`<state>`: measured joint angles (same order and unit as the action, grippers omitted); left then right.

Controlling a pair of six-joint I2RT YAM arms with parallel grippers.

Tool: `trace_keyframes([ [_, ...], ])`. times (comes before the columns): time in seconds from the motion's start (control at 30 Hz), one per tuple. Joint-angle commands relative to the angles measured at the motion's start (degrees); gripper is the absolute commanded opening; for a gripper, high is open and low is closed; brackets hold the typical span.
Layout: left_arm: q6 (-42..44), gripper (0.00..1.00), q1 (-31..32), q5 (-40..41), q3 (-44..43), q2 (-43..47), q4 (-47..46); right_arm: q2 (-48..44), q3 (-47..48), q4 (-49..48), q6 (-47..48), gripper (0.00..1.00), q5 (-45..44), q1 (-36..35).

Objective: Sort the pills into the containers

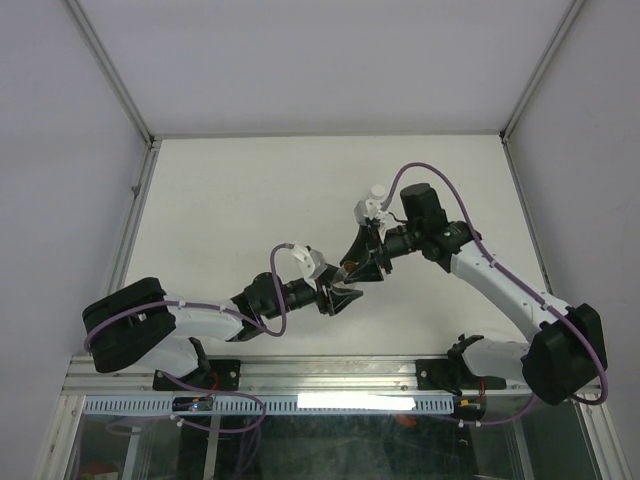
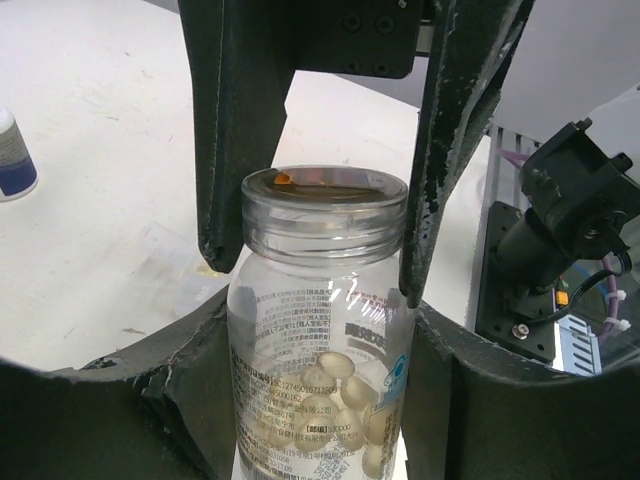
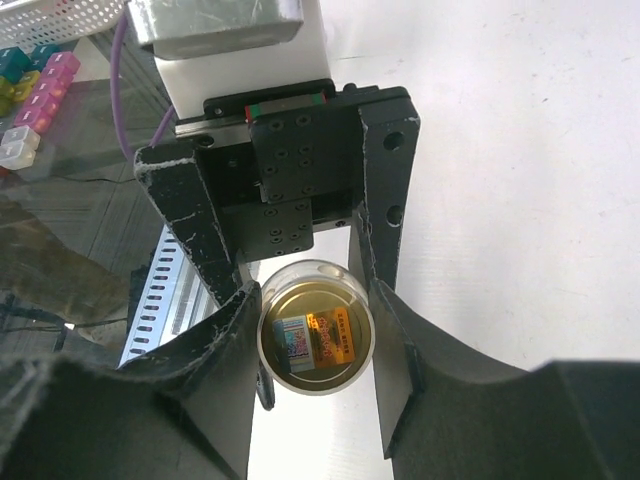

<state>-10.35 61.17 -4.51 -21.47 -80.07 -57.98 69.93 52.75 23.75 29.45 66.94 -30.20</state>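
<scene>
A clear round bottle [image 2: 320, 340] with a printed label holds several pale oval pills [image 2: 345, 395]. My left gripper [image 2: 322, 330] is shut on the bottle's body and holds it above the table. The bottle's clear cap [image 3: 316, 328], with a gold lining and a small sticker, sits between the fingers of my right gripper [image 3: 316, 300], which is shut on it. In the top view the left gripper [image 1: 338, 297] and the right gripper [image 1: 362, 265] meet tip to tip over the middle of the table. A faint flat transparent shape [image 2: 165, 248], perhaps one of the containers, lies on the table beyond the bottle.
A small white bottle with a blue label [image 2: 10, 155] stands on the table to the left, also seen as the white bottle [image 1: 377, 192] behind the right arm. Coloured pill boxes [image 3: 40, 85] lie below the table's near edge. The metal rail [image 1: 330, 372] runs along the front.
</scene>
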Motion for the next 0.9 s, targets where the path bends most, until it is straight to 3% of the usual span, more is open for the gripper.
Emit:
trace_keyframes([
  [0.0, -1.37, 0.53, -0.86, 5.48, 2.20, 2.03, -12.05, -0.59, 0.77, 1.09, -0.47, 0.00, 0.90, 0.92],
  [0.1, -2.23, 0.78, -0.92, 4.38, 4.38, 2.60, -15.10, -0.73, 0.75, 1.36, -0.21, 0.00, 1.62, 1.63],
  [0.2, -2.61, 0.90, -1.09, 3.73, 5.90, 4.02, -15.99, -0.91, 0.86, 1.67, -0.10, 0.00, 2.18, 2.21],
  [0.43, -2.38, 0.99, -1.64, 2.94, 7.52, 10.07, -9.58, -1.50, 1.84, 5.08, 2.73, 0.00, 2.32, 5.34],
  [0.67, -3.00, 0.99, -2.25, 4.31, 8.81, 17.28, -0.31, -2.30, 5.21, 12.78, 9.47, 0.00, -2.73, 14.51],
  [0.87, -3.71, 0.99, -3.28, 4.07, 10.93, 17.33, -0.25, -3.88, 5.22, 8.14, 3.60, 0.00, -12.95, 23.54],
])
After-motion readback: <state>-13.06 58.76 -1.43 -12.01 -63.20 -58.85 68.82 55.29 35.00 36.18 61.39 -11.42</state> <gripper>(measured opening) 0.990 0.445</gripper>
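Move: The lidded glass jar of pills is in both my hands: my left fingers are around its body, and my right fingers are at its neck, about 4 cm above its middle. From my right hand, the clear tray on the table lies some 14 cm ahead, 9 cm right and 19 cm below; the white bottle some 33 cm ahead, 10 cm right and 16 cm below. I open my left fingers wide, letting go of the jar body, and draw that hand left about 5 cm while rising nearly as far, its fingertips tipping up a little. My right hand keeps its grip on the neck, eases off slowly, then speeds up and carries the jar right and forward, about 8 cm and 7 cm, towards the tray, turning some 20 degrees clockwise. ##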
